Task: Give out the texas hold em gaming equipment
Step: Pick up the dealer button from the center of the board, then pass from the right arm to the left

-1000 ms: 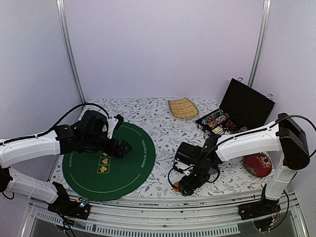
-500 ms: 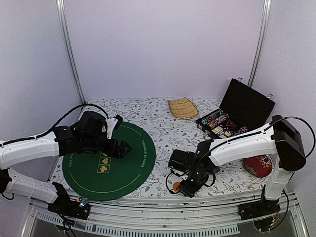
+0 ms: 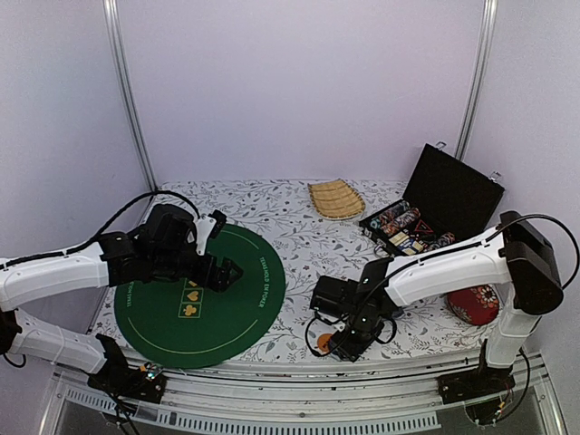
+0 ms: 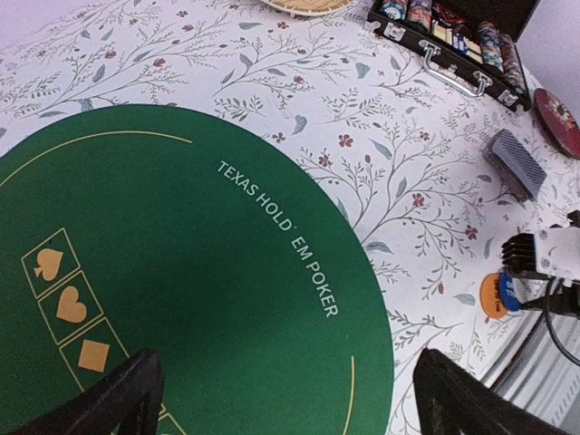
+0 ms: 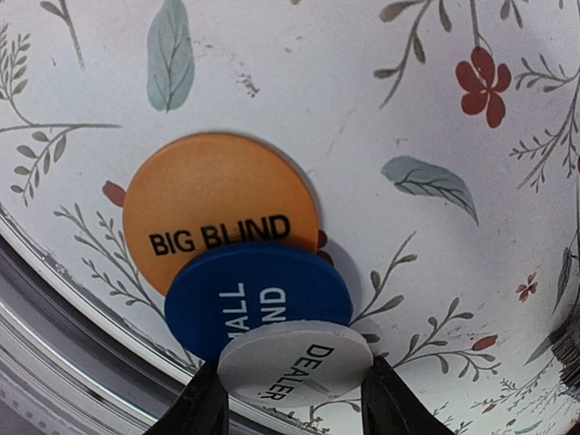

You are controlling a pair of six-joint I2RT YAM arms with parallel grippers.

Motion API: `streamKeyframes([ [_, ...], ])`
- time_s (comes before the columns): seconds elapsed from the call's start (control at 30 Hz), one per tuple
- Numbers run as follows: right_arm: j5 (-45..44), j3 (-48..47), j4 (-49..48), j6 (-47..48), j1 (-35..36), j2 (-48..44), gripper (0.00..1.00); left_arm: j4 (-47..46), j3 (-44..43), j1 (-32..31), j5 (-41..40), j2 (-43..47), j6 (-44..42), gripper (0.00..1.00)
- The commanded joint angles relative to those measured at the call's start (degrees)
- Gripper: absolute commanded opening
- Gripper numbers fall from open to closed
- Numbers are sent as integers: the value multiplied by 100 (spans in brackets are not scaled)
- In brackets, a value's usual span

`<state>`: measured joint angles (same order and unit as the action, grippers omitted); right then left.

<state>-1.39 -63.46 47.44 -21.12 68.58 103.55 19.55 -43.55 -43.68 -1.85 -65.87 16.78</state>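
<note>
Three round tokens overlap near the table's front edge: an orange BIG BLIND token [image 5: 217,195], a blue one [image 5: 258,294] partly on it, and a white DEALER token [image 5: 294,362] on top. My right gripper [image 5: 294,399] [image 3: 337,343] has a finger against each side of the white token. The orange token [image 3: 323,343] also shows from above. A deck of grey-blue cards [image 4: 517,163] lies on the floral cloth. Over the round green poker mat [image 3: 195,294] my left gripper [image 4: 290,399] [image 3: 225,272] hangs wide open and holds nothing.
An open black case [image 3: 426,213] of chips stands at the back right. A tan woven tray [image 3: 335,198] sits at the back. A red patterned cushion [image 3: 473,301] lies by the right arm's base. The table's front rail [image 5: 54,317] runs just beside the tokens.
My right gripper has stayed at the tokens at the front edge, and its fingers have narrowed onto the white token. The left arm has stayed put.
</note>
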Motion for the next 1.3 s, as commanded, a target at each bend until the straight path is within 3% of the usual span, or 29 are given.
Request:
streamKeyframes([
  [0.0, -157, 254, 122, 88, 43, -211, 34, -75, 26, 55, 76, 149, -16, 98],
  [0.37, -759, 139, -772, 555, 43, -1266, 31, -279, -56, 46, 592, 267, 292, 93],
  [0.6, -982, 58, -3225, 1921, 44, -1690, 29, -1584, 122, -77, 2267, 346, 1096, 79],
  [0.7, -1039, 64, -3957, 2462, 42, -1674, 29, -2421, 350, -144, 2705, 360, 1447, 78],
  [0.8, -966, -30, -4294, 2749, 45, -1518, 29, -2965, 503, -182, 3006, 279, 1660, 81],
  [0.97, -882, -253, -4428, 2939, 45, -1273, 29, -2995, 370, -361, 2794, -98, 1566, 81],
  [1.17, -852, -341, -4504, 3050, 44, -1153, 28, -2858, 66, -498, 2839, -724, 1381, 66],
  [1.27, -852, -430, -4418, 3116, 45, -1055, 28, -2754, -69, -513, 2824, -915, 1346, 53],
])
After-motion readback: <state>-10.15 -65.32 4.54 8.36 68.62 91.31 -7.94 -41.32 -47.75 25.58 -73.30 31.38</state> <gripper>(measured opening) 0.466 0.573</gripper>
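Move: The right hand already pinches the dealer button at table height; the left hand's open fingers, where it is headed, are about 13 cm ahead, 25 cm left and 14 cm up. Beside it the small blind button is some 3 cm left and 1 cm ahead, the big blind button about 6 cm left and 2 cm ahead. From the left hand, the dealer button is roughly 13 cm back, 25 cm right and 14 cm below. Right hand carries the pinched dealer button up 19 cm and left; left hand comes right, half-closing around it. ##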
